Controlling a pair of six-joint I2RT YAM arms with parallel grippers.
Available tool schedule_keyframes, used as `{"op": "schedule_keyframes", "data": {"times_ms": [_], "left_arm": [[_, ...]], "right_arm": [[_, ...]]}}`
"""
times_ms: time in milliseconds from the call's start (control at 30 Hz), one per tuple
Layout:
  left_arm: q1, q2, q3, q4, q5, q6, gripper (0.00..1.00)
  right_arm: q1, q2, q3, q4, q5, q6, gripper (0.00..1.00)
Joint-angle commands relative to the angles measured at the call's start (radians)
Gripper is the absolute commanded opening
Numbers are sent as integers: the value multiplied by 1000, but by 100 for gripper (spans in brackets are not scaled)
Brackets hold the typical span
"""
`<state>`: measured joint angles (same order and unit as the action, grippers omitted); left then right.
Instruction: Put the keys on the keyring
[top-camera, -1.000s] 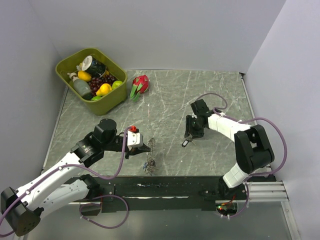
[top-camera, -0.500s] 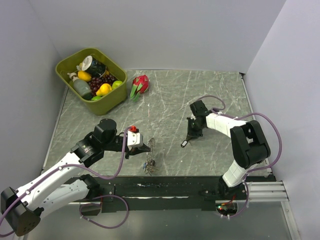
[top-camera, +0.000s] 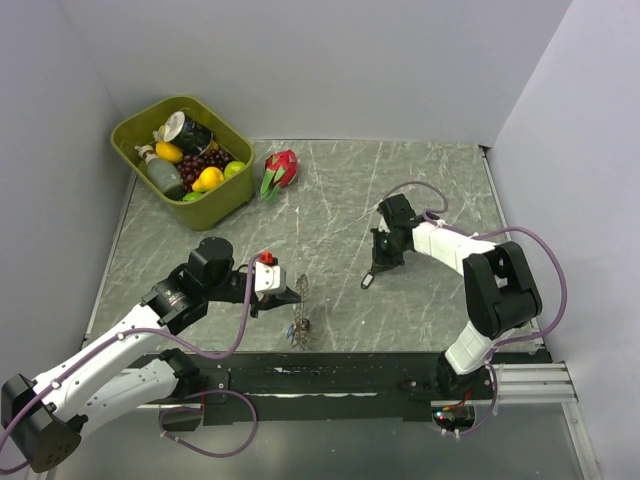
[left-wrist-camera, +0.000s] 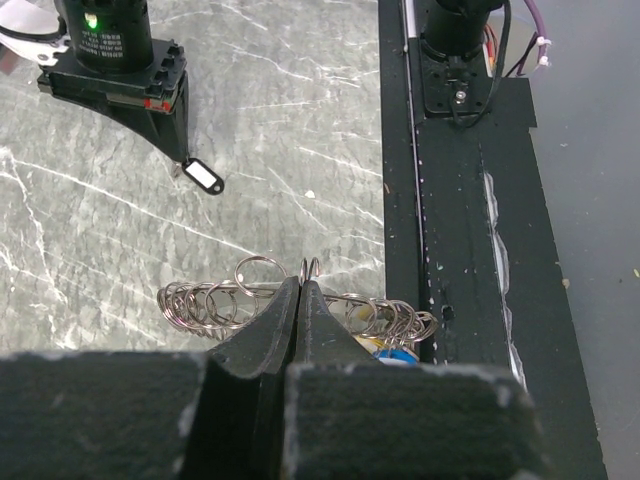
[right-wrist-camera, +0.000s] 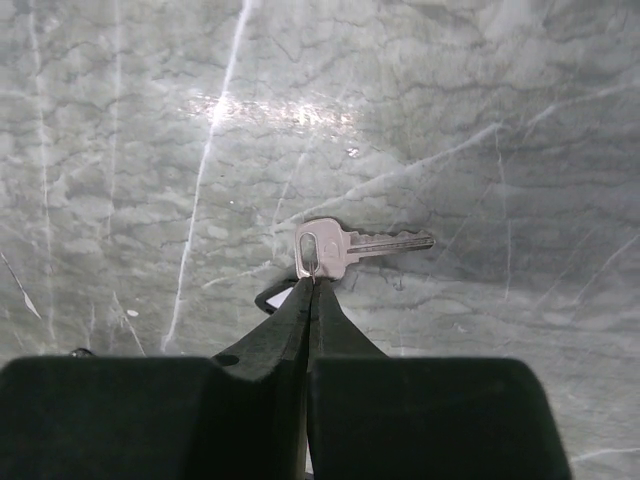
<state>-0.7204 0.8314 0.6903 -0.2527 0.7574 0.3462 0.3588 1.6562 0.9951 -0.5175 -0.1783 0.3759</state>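
My left gripper (top-camera: 300, 292) is shut on the keyring (top-camera: 301, 326), which it holds edge-on high above the table near the front edge. In the left wrist view the gripper (left-wrist-camera: 302, 286) pinches the thin ring (left-wrist-camera: 200, 300), fringed with small rings; a blue tag (left-wrist-camera: 397, 351) hangs on its right part. My right gripper (top-camera: 374, 272) is shut on the small ring of a silver key (right-wrist-camera: 340, 245) with a black tag (right-wrist-camera: 273, 298), low over the table's middle. The gripper (right-wrist-camera: 314, 282) has its fingers pressed together. The tag's white window shows in the left wrist view (left-wrist-camera: 203, 178).
A green bin (top-camera: 222, 125) of toy fruit and bottles stands at the back left, a dragon fruit (top-camera: 281, 168) beside it. A black rail (top-camera: 330, 375) runs along the table's front edge, close to the keyring (left-wrist-camera: 460, 250). Grey walls enclose the table.
My right gripper has closed on the black-tagged key. My left gripper and the keyring have hardly moved.
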Motion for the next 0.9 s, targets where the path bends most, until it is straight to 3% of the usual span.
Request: {"op": "schedule_keyframes", "data": {"times_ms": [0,433,533,700,867], "left_arm": [[15,5,6,62,-12,-7,1],[72,29,5,85,-87,-59,1],[75,29,5,84,-90,-58,1],[76,32,5,70,-104,-44,1],[79,31,2,79,-95,-46,1]], "right_arm": [[29,-88,51,34,-68,-123,0],[131,-274,39,89,-383,-420,0],[135,-320,27,91,-527,-480,0],[141,-430,-7,152,-763,-496,0],[157,-500,-15,186,-793,-473,0]]}}
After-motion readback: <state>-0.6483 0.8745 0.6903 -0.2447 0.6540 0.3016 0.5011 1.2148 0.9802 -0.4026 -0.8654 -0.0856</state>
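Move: The left hand holds the keyring up on edge; from the right hand, shut on the last key's small link almost at table height, the keyring's middle lies about 16 cm left, 17 cm back and 13 cm higher. The black-and-white tag on that key trails some 2 cm back and 1 cm left of the right fingertips, about 1 cm below. From the left hand the last key is roughly 16 cm ahead, 16 cm right and 18 cm lower. Keeping its pinch on the last key's link, the right hand lifts it off the table by some 18 cm, sweeping left about 10 cm and then back as well towards the keyring, while the wrist swings the fingers from pointing down to pointing left and only a little down. The left hand, still gripping the keyring, brings it about 4 cm forward to meet the key, sinking slightly and turning some 10 degrees counter-clockwise. ##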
